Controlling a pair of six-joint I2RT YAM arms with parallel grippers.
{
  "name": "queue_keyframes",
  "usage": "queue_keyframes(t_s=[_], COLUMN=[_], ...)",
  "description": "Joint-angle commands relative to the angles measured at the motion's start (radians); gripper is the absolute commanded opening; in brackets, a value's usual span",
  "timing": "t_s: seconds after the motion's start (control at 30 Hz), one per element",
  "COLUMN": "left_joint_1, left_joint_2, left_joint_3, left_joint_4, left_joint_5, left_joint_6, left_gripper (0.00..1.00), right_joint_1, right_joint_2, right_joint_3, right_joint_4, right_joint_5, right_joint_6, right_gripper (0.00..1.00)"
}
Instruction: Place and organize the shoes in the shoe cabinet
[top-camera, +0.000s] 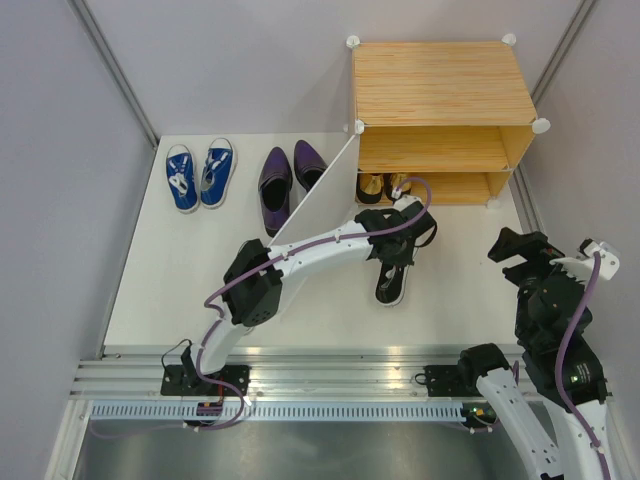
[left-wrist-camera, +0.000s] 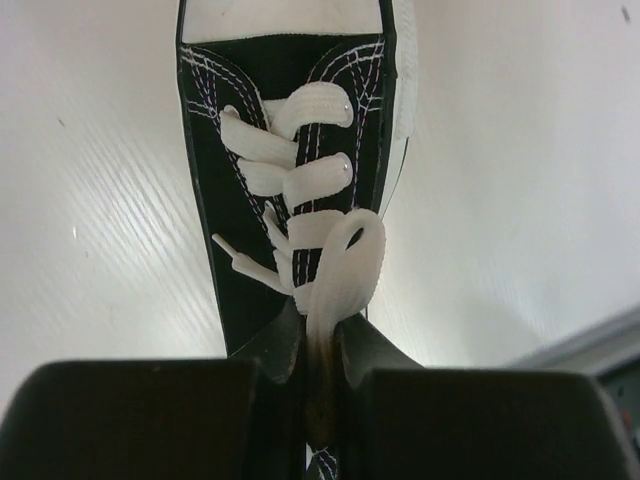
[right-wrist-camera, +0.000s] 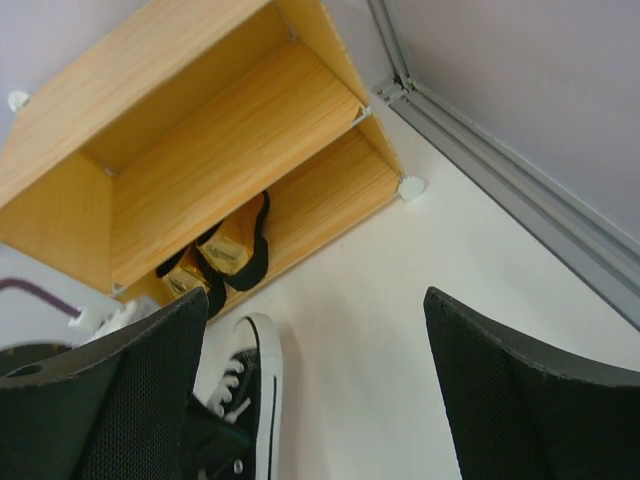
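Observation:
A black shoe (top-camera: 390, 285) with white laces lies on the white floor in front of the shoe cabinet (top-camera: 440, 80). My left gripper (top-camera: 396, 240) is over it, shut on a loop of its white lace (left-wrist-camera: 340, 270); in the left wrist view the black shoe (left-wrist-camera: 250, 200) points away from my left gripper (left-wrist-camera: 322, 345). A pair of gold shoes (top-camera: 385, 185) stands on the cabinet's lower shelf. Blue sneakers (top-camera: 200, 175) and purple dress shoes (top-camera: 290, 180) sit at the back left. My right gripper (top-camera: 525, 258) hangs open and empty to the right.
The cabinet's white door panel (top-camera: 315, 190) stands open, slanting out between the purple shoes and the left arm. The right wrist view shows the cabinet (right-wrist-camera: 200, 130), gold shoes (right-wrist-camera: 225, 250), black shoe (right-wrist-camera: 250, 390) and a grey rail (right-wrist-camera: 520, 190) along the wall.

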Motion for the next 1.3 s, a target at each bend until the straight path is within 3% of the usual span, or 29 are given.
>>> queue_keyframes(t_s=[0.0, 0.07, 0.13, 0.2, 0.33, 0.5, 0.87, 1.13, 1.27], left_joint_1=[0.074, 0.083, 0.091, 0.104, 0.107, 0.085, 0.014, 0.015, 0.026], left_joint_2=[0.053, 0.111, 0.151, 0.201, 0.202, 0.099, -0.488, -0.815, -0.990], left_joint_3=[0.156, 0.199, 0.216, 0.216, 0.165, 0.134, -0.040, -0.210, -0.327], left_joint_4=[0.103, 0.103, 0.103, 0.103, 0.104, 0.104, 0.083, -0.008, -0.022], left_joint_5=[-0.018, -0.038, -0.026, 0.032, 0.072, 0.130, 0.069, -0.319, -0.487], left_joint_6=[-0.111, -0.109, -0.118, -0.127, -0.118, -0.077, 0.130, 0.332, 0.371], left_gripper=[0.02, 0.02, 0.22, 0.49, 0.67, 0.70, 0.75, 0.77, 0.80], right_joint_1=[0.003, 0.002, 0.003, 0.002, 0.002, 0.002, 0.002, 0.005, 0.023], right_joint_2=[0.021, 0.030, 0.038, 0.047, 0.041, 0.005, -0.042, 0.085, 0.255], right_joint_3=[-0.034, -0.057, -0.067, -0.075, -0.097, -0.144, -0.302, -0.494, -0.554], right_joint_4=[0.028, 0.039, 0.046, 0.049, 0.051, 0.054, 0.100, 0.397, 0.512], right_joint_5=[-0.049, -0.055, -0.063, -0.063, -0.058, -0.080, -0.207, -0.645, -0.689], right_joint_6=[-0.001, -0.001, -0.003, -0.006, 0.008, 0.039, 0.131, 0.097, 0.095], right_gripper=[0.92, 0.92, 0.92, 0.92, 0.92, 0.92, 0.97, 0.95, 0.95])
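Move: The left fingers still pinch the black sneaker by its laces, toe towards the cabinet; its spot on the table lies about 7 cm ahead and 12 below the left hand. The gold shoes in the lower compartment stand roughly 25 cm ahead, one straight on and one some 6 cm left. The open door panel's middle is 19 cm left and 5 ahead. From the raised right hand the spot is about 13 cm ahead, 20 left and 33 below. Keeping its pinch on the laces, the left hand carries the black sneaker about 8 cm forward towards the cabinet and slightly down, turning it some 10 degrees counter-clockwise, and opens wide to let go; it then backs off and rises about 35 cm, swinging left over the door panel. The empty, open right hand sinks about 19 cm and comes left and forward towards the sneaker, turning counter-clockwise and tipping down. ##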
